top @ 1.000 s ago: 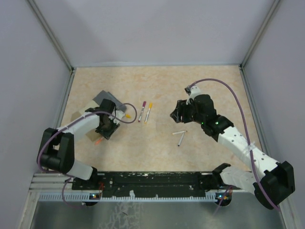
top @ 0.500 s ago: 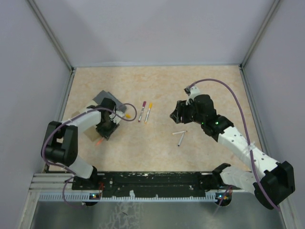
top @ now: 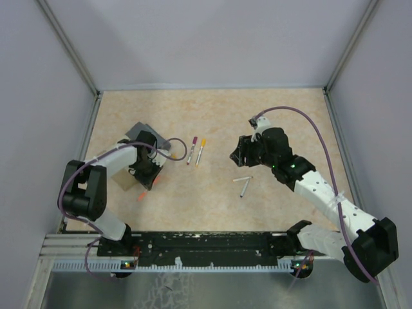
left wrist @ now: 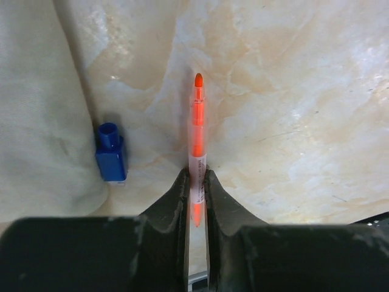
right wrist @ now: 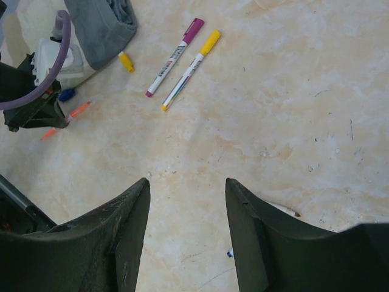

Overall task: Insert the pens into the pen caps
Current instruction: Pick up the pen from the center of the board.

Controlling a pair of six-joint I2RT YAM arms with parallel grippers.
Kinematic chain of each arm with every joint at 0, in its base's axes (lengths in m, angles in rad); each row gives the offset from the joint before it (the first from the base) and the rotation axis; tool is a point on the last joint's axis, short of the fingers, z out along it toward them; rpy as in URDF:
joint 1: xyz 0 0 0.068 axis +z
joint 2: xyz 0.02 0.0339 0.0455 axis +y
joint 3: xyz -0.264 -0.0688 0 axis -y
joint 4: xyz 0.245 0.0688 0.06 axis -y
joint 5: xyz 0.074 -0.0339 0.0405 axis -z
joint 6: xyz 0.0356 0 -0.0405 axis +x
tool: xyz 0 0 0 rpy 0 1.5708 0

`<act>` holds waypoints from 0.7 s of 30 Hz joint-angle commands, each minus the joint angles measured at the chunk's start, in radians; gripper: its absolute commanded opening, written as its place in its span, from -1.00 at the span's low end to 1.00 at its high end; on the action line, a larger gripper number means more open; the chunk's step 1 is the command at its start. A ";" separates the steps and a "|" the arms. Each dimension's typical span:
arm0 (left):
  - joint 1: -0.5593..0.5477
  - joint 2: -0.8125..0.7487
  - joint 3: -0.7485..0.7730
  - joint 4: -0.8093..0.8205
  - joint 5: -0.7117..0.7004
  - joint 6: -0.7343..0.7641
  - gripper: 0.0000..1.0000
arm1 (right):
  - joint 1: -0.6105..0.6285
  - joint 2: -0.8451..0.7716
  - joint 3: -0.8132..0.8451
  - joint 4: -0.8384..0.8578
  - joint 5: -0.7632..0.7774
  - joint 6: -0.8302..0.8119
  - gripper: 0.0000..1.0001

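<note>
My left gripper (left wrist: pixel 195 174) is shut on an orange pen (left wrist: pixel 197 121), holding it near one end just above the table; the pen's tip points away from the camera. From above, this gripper (top: pixel 147 175) sits beside the pouch, with the orange pen (top: pixel 141 193) poking out below it. A blue pen cap (left wrist: pixel 111 152) lies left of the pen, against the pouch. A yellow cap (right wrist: pixel 126 61) lies near the grey part of the pouch. Magenta (right wrist: pixel 176 56) and yellow (right wrist: pixel 193 66) capped pens lie side by side. My right gripper (right wrist: pixel 185 180) hangs open over two bare pens (top: pixel 243 184).
A beige and grey cloth pouch lies at the left, touching my left arm. Grey walls and metal posts close in the table on three sides. My right arm's purple cable (top: pixel 302 116) arcs over the right half.
My left gripper has shut on the orange pen, which now lies slightly further right and turned. My left elbow has swung in. The right arm has not moved.
</note>
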 commanded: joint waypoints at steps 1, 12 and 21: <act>0.003 -0.025 0.038 -0.010 0.104 -0.008 -0.72 | 0.003 -0.018 0.035 0.009 0.023 -0.021 0.05; -0.137 0.067 0.156 -0.060 0.082 -0.098 -0.79 | 0.003 -0.022 0.017 0.010 0.058 -0.009 0.05; -0.317 0.176 0.225 -0.095 0.102 -0.130 -0.83 | 0.003 -0.048 0.003 -0.002 0.102 0.005 0.05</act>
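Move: The left hand already pinches the orange pen just above the table, with bare table near the middle some 12 cm to its right, level with it. The blue cap lies about 4 cm ahead and 2 cm left of the hand, the yellow cap roughly 12 cm ahead and 9 cm right. The purple-capped pen is about 15 cm ahead and 16 cm right. From the right hand, the orange pen lies some 33 cm left, 4 cm back and 18 cm below. Rightward in a shallow arc, the left hand carries the orange pen about 10 cm away from the blue cap over bare table, rising and bowing forward some 2 cm before it sinks and draws back. The wrist turns roughly 10 degrees clockwise in the second half, while the fingers keep their pinch, pointing down. ##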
